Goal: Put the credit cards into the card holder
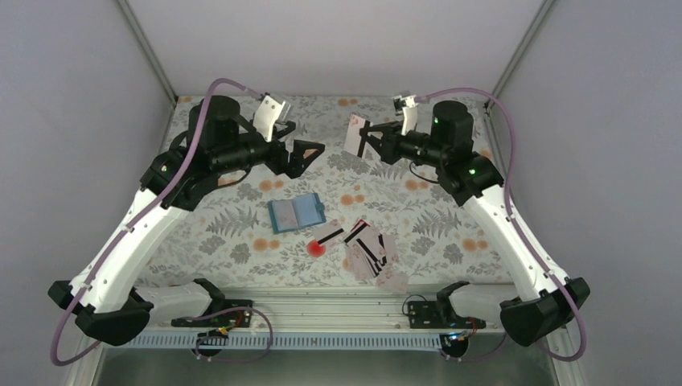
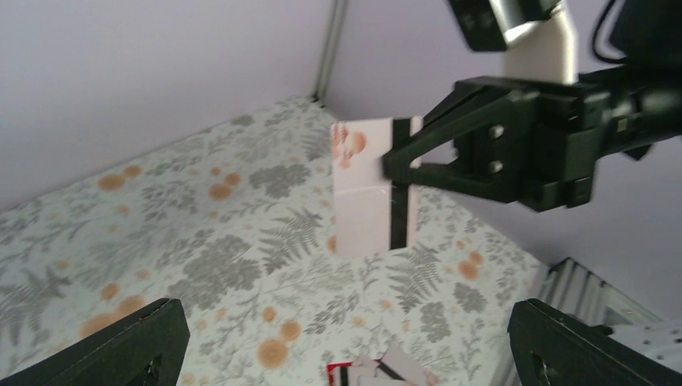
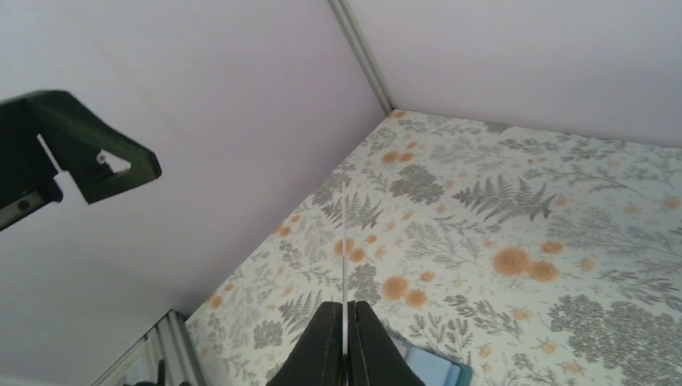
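My right gripper (image 1: 368, 138) is shut on a pale credit card (image 1: 355, 135) with a black stripe, held upright well above the table at the back. The right wrist view shows that card edge-on (image 3: 343, 233) between the closed fingers (image 3: 326, 346). My left gripper (image 1: 309, 158) hovers open just left of it, facing the card (image 2: 366, 189), with nothing between its fingers (image 2: 121, 346). The blue card holder (image 1: 296, 214) lies open on the table's middle. Several more credit cards (image 1: 371, 251) lie in a loose pile to its right, one with a red edge (image 2: 342, 373).
A round red spot (image 1: 316, 248) marks the flowered tablecloth (image 1: 241, 233) beside the pile. Grey walls close in the back and both sides. The arm bases and a metal rail (image 1: 338, 310) run along the near edge.
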You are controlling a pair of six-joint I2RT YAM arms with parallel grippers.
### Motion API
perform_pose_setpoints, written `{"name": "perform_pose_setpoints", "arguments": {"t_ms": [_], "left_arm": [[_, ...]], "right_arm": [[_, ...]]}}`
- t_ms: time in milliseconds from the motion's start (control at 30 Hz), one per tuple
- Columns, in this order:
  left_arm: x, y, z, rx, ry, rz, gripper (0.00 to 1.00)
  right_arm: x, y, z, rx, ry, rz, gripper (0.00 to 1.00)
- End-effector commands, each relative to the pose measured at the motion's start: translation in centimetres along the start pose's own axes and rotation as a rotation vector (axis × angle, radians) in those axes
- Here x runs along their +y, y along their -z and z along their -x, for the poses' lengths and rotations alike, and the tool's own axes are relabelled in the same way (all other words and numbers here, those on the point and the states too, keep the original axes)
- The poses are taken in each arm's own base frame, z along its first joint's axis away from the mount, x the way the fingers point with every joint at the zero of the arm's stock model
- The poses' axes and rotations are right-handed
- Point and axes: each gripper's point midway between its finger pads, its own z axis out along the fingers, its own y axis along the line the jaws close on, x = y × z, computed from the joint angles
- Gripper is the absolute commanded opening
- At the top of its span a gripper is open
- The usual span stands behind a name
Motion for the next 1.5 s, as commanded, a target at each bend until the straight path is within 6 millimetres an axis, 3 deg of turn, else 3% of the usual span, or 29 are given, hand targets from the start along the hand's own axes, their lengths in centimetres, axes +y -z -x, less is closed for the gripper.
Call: {"name": "perform_pose_setpoints", "arguments": {"t_ms": [0,267,467,1033,1233,1467], "left_arm": [[-2.7,1.0,2.2,-0.066,0.005,-0.154,1.0],[-4.8,2.1,4.0,-0.103,0.022,-0.328,1.0],[-5.1,2.0,4.3,-0.103,0.038,-0.361,0.97],[-7.4,-0.1,2.0,-0.012,0.075,-0.591,0.48],[-7.6,-0.2,1.3,0.004,0.083,-0.612,0.34],[-7.6,-0.1,1.8,-0.02,0.079,-0.608,0.32]], "right_arm": [[2.4,1.1,-0.2,0.017,0.045,0.156,0.03],[4.6,3.6,0.4,0.048,0.027,0.401,0.03],[6.6,4.6,0.6,0.063,0.03,0.534,0.03],[10.8,4.4,2.0,0.111,0.083,0.715,0.03],[11.4,4.3,2.9,0.108,0.102,0.736,0.03],[12.0,3.9,2.8,0.125,0.104,0.762,0.03]]}}
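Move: The card upright in my right fingers is what my open left hand goes for: about 10 cm to its right, 4 cm ahead and 3 cm lower. On the table some 40 cm below my left hand, the open card holder lies about 5 cm to its left and 2 cm ahead, and the loose cards roughly 14 cm to its right and 8 cm back. From my right hand, the left fingers are about 11 cm to the left, 4 cm back and 3 cm higher. I bring both hands together for a handover. My right hand keeps its pinch on the card and carries it about 8 cm back and as much up, drifting left, while swinging some 40 degrees counter-clockwise. My left hand goes right and back, first rising, then sinking slightly, turns clockwise to face the card, and narrows its wide-open fingers to about a third around the card's free edge without pinching yet. ##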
